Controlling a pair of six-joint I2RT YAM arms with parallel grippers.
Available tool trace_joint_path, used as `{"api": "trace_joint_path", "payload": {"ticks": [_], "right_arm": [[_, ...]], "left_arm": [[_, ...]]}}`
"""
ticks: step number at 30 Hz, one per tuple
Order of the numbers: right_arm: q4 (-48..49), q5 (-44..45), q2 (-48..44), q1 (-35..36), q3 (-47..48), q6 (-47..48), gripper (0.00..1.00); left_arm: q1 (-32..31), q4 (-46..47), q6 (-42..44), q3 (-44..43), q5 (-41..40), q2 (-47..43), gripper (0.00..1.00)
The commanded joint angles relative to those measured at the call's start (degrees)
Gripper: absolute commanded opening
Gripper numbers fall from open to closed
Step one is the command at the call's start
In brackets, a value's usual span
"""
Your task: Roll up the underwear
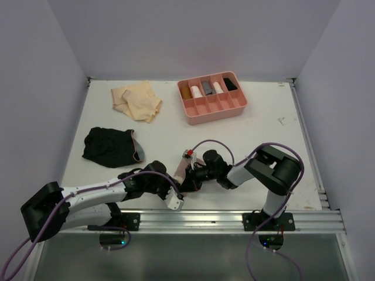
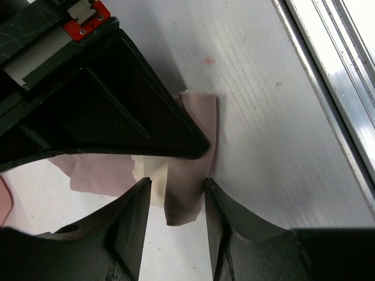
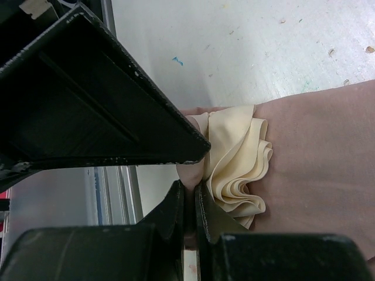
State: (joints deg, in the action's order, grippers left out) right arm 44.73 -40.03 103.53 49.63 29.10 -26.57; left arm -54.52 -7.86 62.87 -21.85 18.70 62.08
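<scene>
The dusty pink underwear (image 3: 328, 152) with its cream patch (image 3: 240, 158) lies at the table's near edge, between both grippers. My right gripper (image 3: 188, 186) is shut, pinching a pink fold at the garment's edge. My left gripper (image 2: 177, 182) faces it, its jaws apart around a loose pink flap (image 2: 186, 199) without squeezing it. The right gripper's black fingers (image 2: 117, 111) fill the upper left of the left wrist view. The black underwear (image 1: 111, 146) lies flat at mid-left. At the back left, the pale tan underwear (image 1: 136, 100) lies crumpled.
A pink divided tray (image 1: 193, 108) stands at the back centre with several rolled items in its compartments. A metal rail (image 1: 234, 218) runs along the table's near edge, just in front of the grippers. The arms' cables (image 1: 217, 143) loop above the table.
</scene>
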Motion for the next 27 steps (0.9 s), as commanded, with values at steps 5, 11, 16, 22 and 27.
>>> {"api": "trace_joint_path", "payload": {"ticks": [5, 11, 16, 22, 27], "right_arm": [[-7.6, 1.8, 3.3, -0.5, -1.2, 1.8, 0.00], [-7.9, 1.9, 1.5, -1.5, -0.5, 1.2, 0.06], [-15.3, 6.2, -10.1, -6.8, 0.5, 3.4, 0.30], [-35.9, 13.0, -25.1, -13.3, 7.5, 10.7, 0.58], [-48.2, 14.4, -31.4, -16.3, 14.8, 15.7, 0.53]], "left_arm": [[-0.4, 2.5, 3.1, 0.3, 0.0, 3.1, 0.39], [-0.7, -6.8, 4.1, -5.1, 1.0, 10.7, 0.00], [-0.5, -18.4, 3.1, -10.5, 5.1, 14.9, 0.00], [-0.6, -23.8, 0.1, -11.6, 6.8, 17.9, 0.00], [-0.2, -27.6, -4.1, -15.8, 7.9, 23.4, 0.00]]}}
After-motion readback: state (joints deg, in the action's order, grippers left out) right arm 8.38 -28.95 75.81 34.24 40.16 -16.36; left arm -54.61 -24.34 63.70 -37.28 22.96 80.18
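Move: The rolled near edge of the underwear has its middle about 3 cm to the left hand's right and 2 cm below it, level with it in reach; the right fingers already pinch it. From the right hand, the flat part stretches ahead, its middle roughly 7 cm out, 3 cm right and 2 cm lower. The black garment lies some 17 cm ahead and 28 cm left of the left hand, 2 cm lower. Straddling the left end of the rolled edge, the left fingers sink about 2 cm, shut on the fold and keep their pinch, easing back about 1 cm as the wrist tilts some 20 degrees. Only then do the right fingers open and let go, and that hand sweeps up and forward about 12 cm each and 7 cm to the right, turning clockwise, clear over the flat part. ##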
